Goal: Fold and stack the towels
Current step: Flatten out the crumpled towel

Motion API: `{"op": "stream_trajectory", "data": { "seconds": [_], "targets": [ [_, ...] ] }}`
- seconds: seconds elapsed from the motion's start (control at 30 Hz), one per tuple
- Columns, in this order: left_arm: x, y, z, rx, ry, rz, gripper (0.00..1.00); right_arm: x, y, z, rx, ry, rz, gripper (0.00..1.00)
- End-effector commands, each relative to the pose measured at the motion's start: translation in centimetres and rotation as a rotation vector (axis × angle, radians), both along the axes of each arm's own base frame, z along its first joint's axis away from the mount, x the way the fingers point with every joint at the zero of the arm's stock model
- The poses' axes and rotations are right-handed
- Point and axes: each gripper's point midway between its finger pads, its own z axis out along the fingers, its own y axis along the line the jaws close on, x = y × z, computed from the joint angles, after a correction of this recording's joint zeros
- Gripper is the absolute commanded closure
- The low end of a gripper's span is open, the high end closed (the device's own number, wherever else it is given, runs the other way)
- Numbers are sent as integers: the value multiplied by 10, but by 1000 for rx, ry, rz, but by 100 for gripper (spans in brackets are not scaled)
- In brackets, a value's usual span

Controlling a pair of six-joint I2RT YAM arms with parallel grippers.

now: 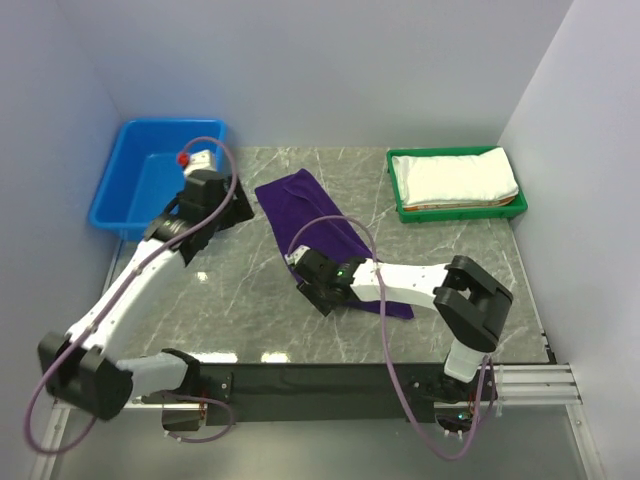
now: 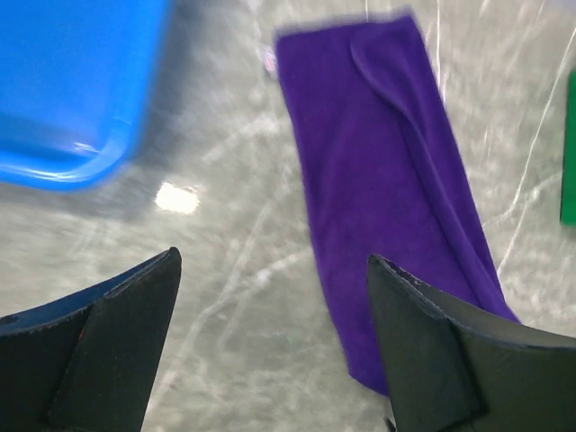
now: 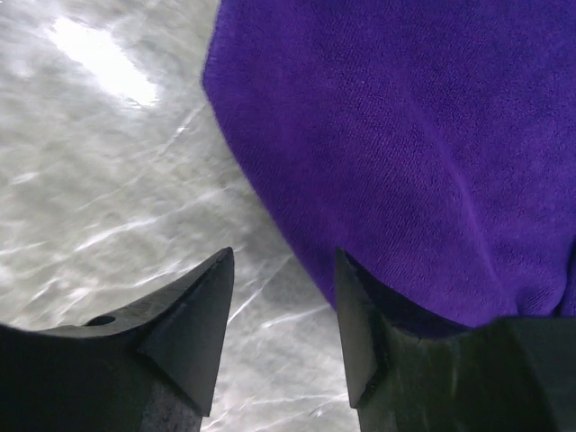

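Note:
A dark purple towel (image 1: 335,240) lies spread in a long diagonal strip on the marble table (image 1: 250,300); its far end is partly folded over (image 2: 396,81). My right gripper (image 1: 305,268) is low at the strip's left edge. It is open, with bare marble between the fingertips (image 3: 283,256), and the right finger (image 3: 360,333) is against the purple cloth (image 3: 405,153). My left gripper (image 1: 222,205) hangs open above the table, left of the towel's far half (image 2: 273,256). A folded white towel (image 1: 465,178) rests in a green tray (image 1: 400,205), and a thin orange edge (image 1: 440,207) shows beneath it.
A blue bin (image 1: 140,185) stands at the back left, close beside my left wrist, and its corner shows in the left wrist view (image 2: 72,108). Pale walls close the table in on the left, back and right. A black strip (image 1: 330,378) runs along the near edge.

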Motion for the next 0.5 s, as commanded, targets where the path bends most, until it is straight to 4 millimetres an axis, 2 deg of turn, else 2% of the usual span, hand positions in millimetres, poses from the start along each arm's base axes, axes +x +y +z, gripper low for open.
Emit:
{"op": "stream_trajectory", "data": {
  "seconds": [0.0,0.03,0.07,0.1,0.13,0.17,0.27,0.3,0.37,0.4,0.43,0.47],
  "targets": [
    [-19,27,-4,77,-5,10,11,14,-1,6,-62,-69,-4,49],
    [-21,32,-4,85,-17,21,11,15,-1,5,-67,-72,-3,66],
    [-25,35,1,82,-43,25,11,16,-2,5,-75,-78,-4,75],
    [-28,38,-7,92,-38,25,12,17,-2,7,-77,-80,-2,82],
    [-29,41,-2,90,-68,34,11,18,-2,10,-76,-86,-2,93],
    [-31,43,-9,96,-63,37,12,19,-1,15,-73,-88,5,97],
    [-31,46,-8,102,-82,41,12,25,1,44,-39,-113,8,100],
    [-31,46,-8,105,-83,41,12,29,3,64,3,-128,0,100],
    [-30,50,-10,103,-72,44,12,45,-3,81,114,-85,-85,100],
    [-30,52,-12,102,-67,47,12,53,-9,92,185,-70,-135,100],
    [-30,55,-14,99,-62,53,12,72,-27,97,240,-52,-226,100],
    [-30,55,-16,94,-59,52,12,77,-31,99,313,-21,-296,100]
  ]
}}
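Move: The near edge of the crumpled purple towel runs right beneath the right hand's fingers, about 1 cm ahead, 1 cm to the right and 2 cm below. From that hand the towel's far-left corner lies some 25 cm ahead and 14 cm left, and its right corner roughly 18 cm right and 1 cm back. From the left hand, the same near edge is about 13 cm back, 20 cm right and 21 cm down. Dipping about 1 cm onto the towel's near edge, the right hand shuts its half-open fingers and pinches the cloth, then lifts and reaches forward, ending some 5 cm up and 4 cm ahead with the edge held. The left hand, empty and still open, swings left, back and finally a little down, away from the towel. ##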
